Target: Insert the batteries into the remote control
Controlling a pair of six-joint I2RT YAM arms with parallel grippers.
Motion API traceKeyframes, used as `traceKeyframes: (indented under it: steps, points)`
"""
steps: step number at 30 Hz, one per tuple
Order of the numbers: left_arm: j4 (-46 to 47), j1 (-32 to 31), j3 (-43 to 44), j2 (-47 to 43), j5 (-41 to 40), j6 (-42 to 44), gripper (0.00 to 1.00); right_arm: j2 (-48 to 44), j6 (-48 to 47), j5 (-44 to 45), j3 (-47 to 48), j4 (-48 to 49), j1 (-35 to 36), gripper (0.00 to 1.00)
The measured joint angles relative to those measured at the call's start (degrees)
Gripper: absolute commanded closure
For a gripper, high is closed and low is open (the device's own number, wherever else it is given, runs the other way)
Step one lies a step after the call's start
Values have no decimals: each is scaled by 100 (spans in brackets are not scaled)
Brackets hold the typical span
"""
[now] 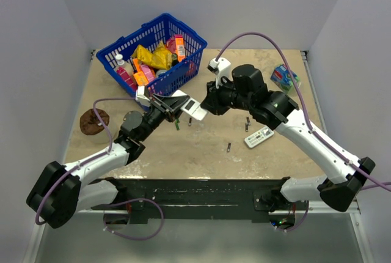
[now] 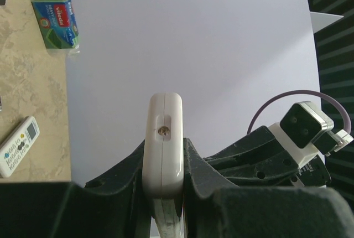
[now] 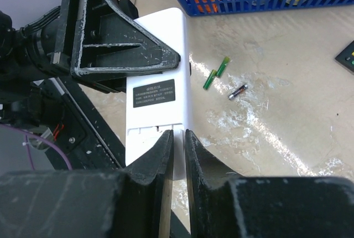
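Note:
My left gripper (image 1: 176, 105) is shut on the small white remote control (image 1: 190, 108) and holds it above the table. In the left wrist view the remote control (image 2: 164, 138) stands edge-on, squeezed between the jaws of the left gripper (image 2: 164, 158). My right gripper (image 3: 178, 138) rests its tips on the remote control's (image 3: 157, 55) back, just past the black label; its jaws stand a narrow slit apart with nothing between them. Two green batteries (image 3: 214, 74) and a dark one (image 3: 238, 91) lie on the table beneath. More batteries (image 1: 247, 122) lie scattered further right.
A blue basket (image 1: 160, 21) full of packets stands at the back left. A white remote with grey buttons (image 1: 259, 136) lies on the right, a sponge pack (image 1: 284, 77) at the back right, a brown lump (image 1: 93, 121) at the left. A black remote's corner (image 3: 345, 56) shows.

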Motion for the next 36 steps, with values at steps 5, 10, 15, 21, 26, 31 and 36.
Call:
traceKeyframes:
  steps: [5, 10, 15, 21, 26, 31, 36]
  points:
    - [-68, 0, 0, 33, -33, 4, 100, -7, 33, 149, -114, 92, 57, 81]
    - [-79, -2, 0, 33, -116, -46, 100, -26, 35, 369, -184, 238, 170, 76]
    - [-72, -22, -7, 28, -251, -173, 100, -122, 76, 662, -319, 422, 278, 68]
    - [-57, -46, -24, -83, -492, -210, 100, -208, 398, 890, -461, 621, 308, 65]
    - [17, -48, -44, -98, -588, -212, 100, -315, 634, 1034, -616, 804, 334, 64]
    - [155, -50, -44, -98, -632, -214, 100, -400, 789, 1119, -658, 896, 334, 61]
    - [197, -50, -44, -107, -632, -208, 100, -424, 883, 1161, -654, 901, 334, 58]
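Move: The lid at the free end of the white remote's back is close by the right fingertips, about 2 cm back, 3 cm to the left and 1 cm below. The left hand holds that remote, with the lid some 4 cm back and 5 cm right of its hand point, about 1 cm lower. On the table, about 25 cm below the right hand, a loose battery lies roughly 8 cm ahead and 7 cm left, and the green batteries 5 cm left of it. The right hand stays by the lid end of the remote and spreads its nearly shut fingers to a clearly wider gap, swinging about 10 degrees clockwise with its left side tipping up, as it dips slightly and then rises, ending about 1 cm forward and 1 cm up, with one finger over the lid and the other out past the remote's edge. The left hand keeps its pinch on the remote and, after its own small dip, lifts it net some 1.5 cm up and to the left and 1 cm forward, turning it about 5 degrees counter-clockwise. ##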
